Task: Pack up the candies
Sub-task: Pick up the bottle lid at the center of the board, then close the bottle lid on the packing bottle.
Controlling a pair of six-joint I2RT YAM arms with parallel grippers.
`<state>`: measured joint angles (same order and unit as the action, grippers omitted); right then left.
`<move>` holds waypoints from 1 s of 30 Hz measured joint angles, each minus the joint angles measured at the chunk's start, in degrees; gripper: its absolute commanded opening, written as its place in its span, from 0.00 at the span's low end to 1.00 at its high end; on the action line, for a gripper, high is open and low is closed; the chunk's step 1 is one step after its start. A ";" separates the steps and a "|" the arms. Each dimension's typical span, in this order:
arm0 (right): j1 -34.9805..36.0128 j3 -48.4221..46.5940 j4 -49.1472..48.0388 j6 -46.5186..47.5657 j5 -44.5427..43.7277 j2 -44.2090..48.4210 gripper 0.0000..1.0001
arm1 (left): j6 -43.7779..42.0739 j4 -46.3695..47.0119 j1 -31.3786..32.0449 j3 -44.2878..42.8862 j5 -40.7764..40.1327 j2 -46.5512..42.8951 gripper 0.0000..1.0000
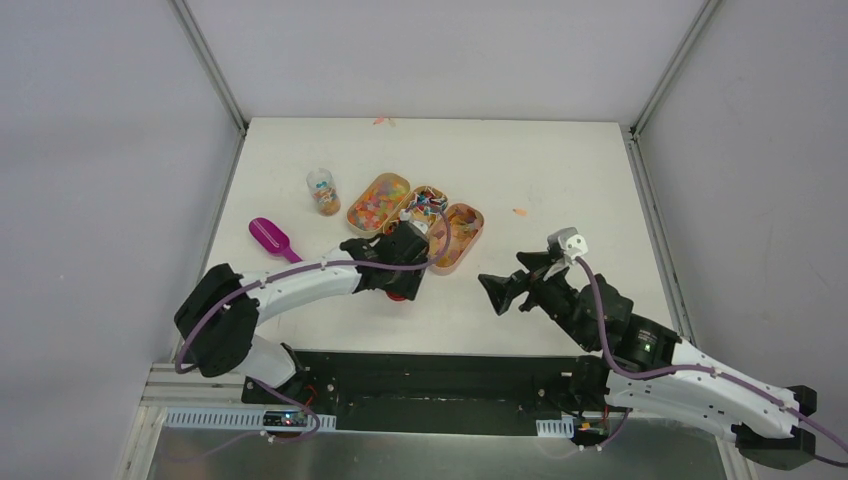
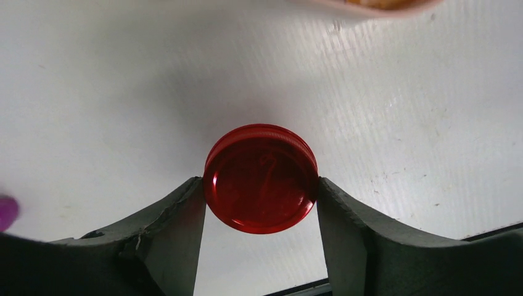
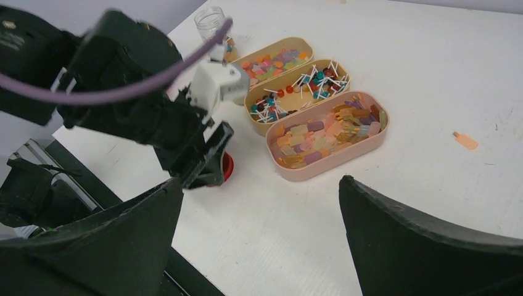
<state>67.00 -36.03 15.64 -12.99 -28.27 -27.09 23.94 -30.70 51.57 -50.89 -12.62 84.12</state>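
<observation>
The candies lie in three oval trays: bright mixed bits [image 1: 378,200], red, white and dark pieces on sticks [image 1: 427,203], and orange-yellow gummies [image 1: 462,232]. The right wrist view shows them too: the bits [image 3: 277,58], the stick pieces [image 3: 299,86], the gummies [image 3: 327,129]. My left gripper [image 2: 259,182] moves low above the table just in front of the trays, both fingers pressed against the rim of a flat red disc [image 2: 259,160], which also shows as a red sliver [image 1: 398,296] under the gripper. My right gripper [image 3: 260,182] hangs open and empty over bare table to the right.
A small clear jar [image 1: 322,190] with some candy at its bottom stands left of the trays. A magenta scoop [image 1: 270,237] lies further left. Loose pieces lie to the right [image 1: 519,212] and at the far edge [image 1: 382,121].
</observation>
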 measured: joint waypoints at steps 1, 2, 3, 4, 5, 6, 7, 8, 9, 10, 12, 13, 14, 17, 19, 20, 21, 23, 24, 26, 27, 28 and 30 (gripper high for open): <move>0.00 0.22 -0.02 0.00 0.24 -0.07 1.00 | -0.39 -1.09 -0.72 -1.27 -0.17 -0.52 0.57; 0.00 0.44 -0.11 0.00 0.46 -0.17 0.99 | -0.76 -2.10 -1.66 -2.56 -0.37 -1.20 0.57; 0.00 0.68 -0.37 0.00 0.63 -0.28 1.00 | -1.07 -2.99 -2.60 -3.74 -0.55 -1.86 0.57; 0.00 0.92 -0.55 0.00 0.79 -0.44 1.00 | -1.60 -4.28 -3.91 -5.29 -0.66 -2.64 0.57; 0.00 1.11 -0.72 0.00 0.94 -0.59 0.99 | -2.36 -5.44 -5.55 -6.93 -0.68 -3.43 0.57; 0.00 1.27 -0.87 0.00 1.25 -0.87 1.00 | -3.10 -6.51 -7.48 -8.61 -0.63 -4.20 0.57; 0.00 1.36 -0.96 0.00 1.55 -1.22 0.99 | -3.98 -7.48 -9.66 -10.23 -0.59 -4.87 0.57; 0.00 1.38 -1.11 0.00 1.73 -1.66 1.00 | -4.57 -8.22 -11.58 -11.52 -0.59 -5.40 0.58; 0.00 1.38 -1.36 0.00 1.84 -1.99 1.00 | -5.55 -9.18 -13.99 -13.00 -0.57 -5.90 0.58; 0.00 1.40 -1.84 0.04 2.01 -2.49 1.00 | -6.62 -10.19 -16.31 -14.62 -0.61 -6.25 0.59; 0.00 1.64 -3.02 0.20 2.14 -3.39 1.00 | -8.39 -12.31 -20.31 -17.79 -1.07 -6.38 0.59; 0.00 1.79 -3.54 0.33 2.16 -3.78 1.00 | -9.07 -13.05 -21.64 -18.97 -1.16 -6.27 0.59; 0.00 2.03 -4.55 0.48 2.16 -4.44 1.00 | -10.21 -14.38 -23.50 -20.85 -1.05 -5.86 0.59; 0.00 2.25 -7.93 1.42 2.25 -7.74 1.00 | -12.83 -16.09 -27.71 -25.49 -0.72 -3.76 0.59; 0.00 2.25 -10.43 2.40 2.47 -10.56 1.00 | -14.27 -16.70 -30.23 -28.57 -0.35 -1.68 0.59; 0.00 2.19 -12.11 2.91 2.62 -12.74 1.00 | -14.93 -17.07 -31.71 -30.32 -0.02 -0.35 0.59; 0.00 2.08 -13.18 3.13 2.71 -14.01 1.00 | -15.63 -17.33 -32.98 -31.89 0.61 0.92 0.59; 0.00 1.20 -14.91 3.69 2.97 -18.40 1.00 | -16.79 -17.57 -35.65 -35.01 1.31 3.82 0.59; 0.00 0.59 -15.58 3.89 3.06 -20.48 1.00 | -17.25 -17.68 -36.94 -36.30 1.79 5.16 0.59; 0.00 -0.70 -16.63 4.13 3.26 -23.69 1.00 | -17.84 -17.88 -39.21 -38.47 2.91 7.48 0.58; 0.00 -1.40 -17.22 4.83 3.58 -25.14 0.99 | -18.21 -18.05 -40.52 -39.74 3.80 8.74 0.58; 0.00 -2.08 -17.90 5.62 4.13 -26.34 1.00 | -18.64 -18.05 -41.70 -40.96 4.72 10.03 0.58; -0.02 -2.99 -19.19 6.80 5.03 -28.04 0.99 | -19.12 -18.01 -43.85 -43.34 6.34 12.57 0.58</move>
<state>66.98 -39.03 -3.55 -6.20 -23.24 -55.13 4.82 -48.71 7.73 -94.24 -6.28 96.68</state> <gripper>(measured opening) 0.994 0.613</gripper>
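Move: My left hand already pinches the red lid just off the table. The bottle stands about 28 cm ahead and 19 cm to its left, its middle roughly 2 cm higher. The star-candy box is some 26 cm ahead and 6 cm left, the purple scoop about 13 cm ahead and 28 cm left. From my open right hand the bottle lies roughly 32 cm ahead, 40 cm left and 19 cm lower. Keeping my grip on the red lid, I carry it with my left hand about 21 cm forward, 18 cm left and 15 cm up to near the bottle, climbing early and levelling off, while the wrist turns some 25 degrees counter-clockwise and the fingertips swing a little forward. My empty right hand, still wide open, drifts about 10 cm left, slightly forward and down, picking up speed late. ##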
